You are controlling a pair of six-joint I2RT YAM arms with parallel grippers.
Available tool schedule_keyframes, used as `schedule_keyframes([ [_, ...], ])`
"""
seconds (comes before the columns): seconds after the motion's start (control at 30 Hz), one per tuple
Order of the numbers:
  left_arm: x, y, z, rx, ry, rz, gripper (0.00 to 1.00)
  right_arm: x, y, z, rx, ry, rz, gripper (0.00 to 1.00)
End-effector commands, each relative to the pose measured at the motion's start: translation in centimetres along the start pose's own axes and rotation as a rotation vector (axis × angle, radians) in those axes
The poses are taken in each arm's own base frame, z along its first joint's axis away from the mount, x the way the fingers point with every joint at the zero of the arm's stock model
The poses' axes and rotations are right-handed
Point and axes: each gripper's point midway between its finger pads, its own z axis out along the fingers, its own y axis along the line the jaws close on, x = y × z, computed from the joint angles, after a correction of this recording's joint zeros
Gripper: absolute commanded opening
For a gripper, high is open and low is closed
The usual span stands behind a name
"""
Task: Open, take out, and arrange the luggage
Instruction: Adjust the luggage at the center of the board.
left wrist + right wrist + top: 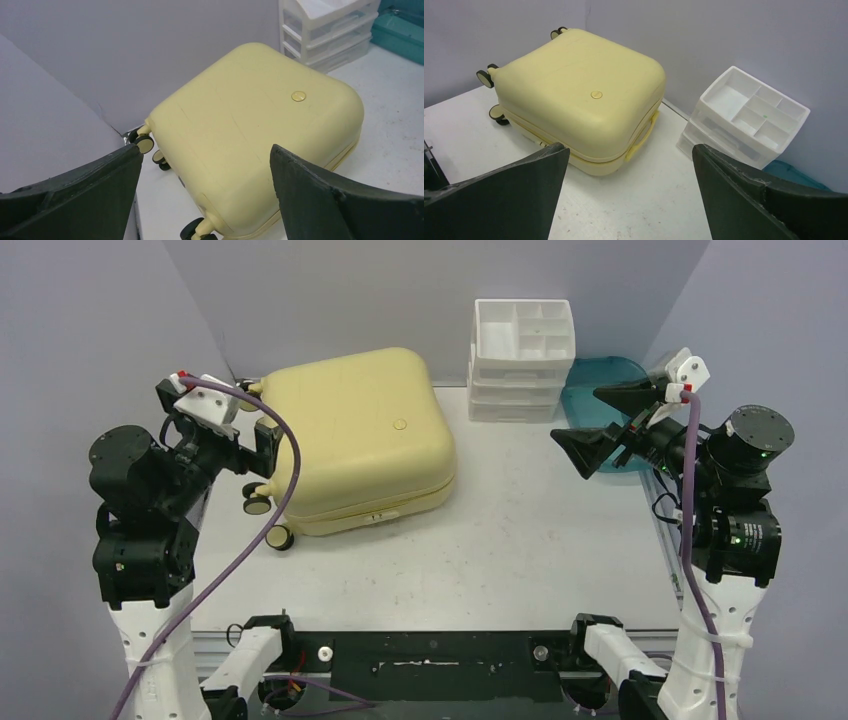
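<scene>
The luggage (pixel 355 435) is a pale-yellow hard-shell suitcase lying flat and closed at the back left of the white table (pixel 500 550). Its small wheels (pixel 258 503) face my left arm. A round gold badge (pixel 400 425) sits on its top shell. A yellow handle (pixel 644 134) shows on its side in the right wrist view. My left gripper (pixel 255 420) hangs open just left of the luggage (pixel 250 125), above the wheels, holding nothing. My right gripper (pixel 575 413) is open in the air at the right, well apart from the luggage (pixel 579 95), holding nothing.
A white drawer organizer (pixel 523 350) with divided top compartments stands at the back, right of the luggage. A teal plastic tray (pixel 600 390) lies beside it, behind my right gripper. Grey walls close in the back and sides. The black base rail (pixel 430 660) runs along the near edge.
</scene>
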Motion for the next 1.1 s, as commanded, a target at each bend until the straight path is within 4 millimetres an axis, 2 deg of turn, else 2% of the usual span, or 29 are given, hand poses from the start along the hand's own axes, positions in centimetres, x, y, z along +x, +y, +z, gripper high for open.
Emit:
schedule_keyframes([
  [0.0, 0.0, 1.4, 0.3, -0.069, 0.023, -0.060, 0.97, -0.7, -0.6, 0.3, 0.018, -0.007, -0.006, 1.00],
  [0.2, 4.1, 1.1, 0.8, -0.066, 0.122, -0.063, 0.97, -0.2, -1.1, 1.4, -0.050, -0.015, -0.083, 1.00],
  [0.3, 6.8, 1.8, 1.1, -0.102, 0.206, -0.054, 0.97, -0.4, -2.1, 2.1, -0.030, -0.052, -0.032, 1.00],
  [0.37, 8.4, 2.0, 1.5, -0.125, 0.237, -0.073, 0.97, 1.2, -2.3, 2.5, -0.048, -0.029, -0.024, 1.00],
  [0.47, 9.5, 1.1, 1.7, -0.087, 0.251, -0.086, 0.97, 4.9, -2.6, 2.6, -0.052, 0.042, -0.044, 1.00],
  [0.6, 10.6, 0.3, 0.6, -0.073, 0.259, -0.056, 0.97, 9.5, -2.5, 3.0, -0.091, 0.106, -0.079, 1.00],
  [0.77, 13.9, -1.4, -0.7, -0.010, 0.313, -0.007, 0.97, 14.6, -2.4, 4.2, -0.132, 0.141, 0.031, 1.00],
  [0.87, 15.4, -1.1, -1.2, -0.042, 0.343, 0.028, 0.97, 16.5, -2.4, 4.3, -0.131, 0.151, 0.045, 1.00],
  [1.07, 17.7, -1.0, -1.2, -0.050, 0.395, 0.040, 0.97, 18.5, -1.7, 4.7, -0.159, 0.174, 0.044, 1.00],
])
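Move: Ahead of both hands lies the closed yellow luggage; its middle is about 21 cm forward of the left hand, 13 cm to its right and 35 cm below. Its near-left wheels are some 4 cm ahead of that hand, 5 cm left and 42 cm below. From the right hand the luggage is roughly 24 cm ahead, 35 cm left and 37 cm below; the drawer unit stands about 47 cm ahead, 6 cm left and 34 cm below. Sinking beside the luggage with fingers still wide open, the left hand drops about 17 cm towards the near-left wheels, edging left and tipping down some 20 degrees; a small forward swing turns back. The right hand goes forward about 6 cm, then steeply down 20 cm beyond the handle side, also tipping down. Neither touches the luggage. ##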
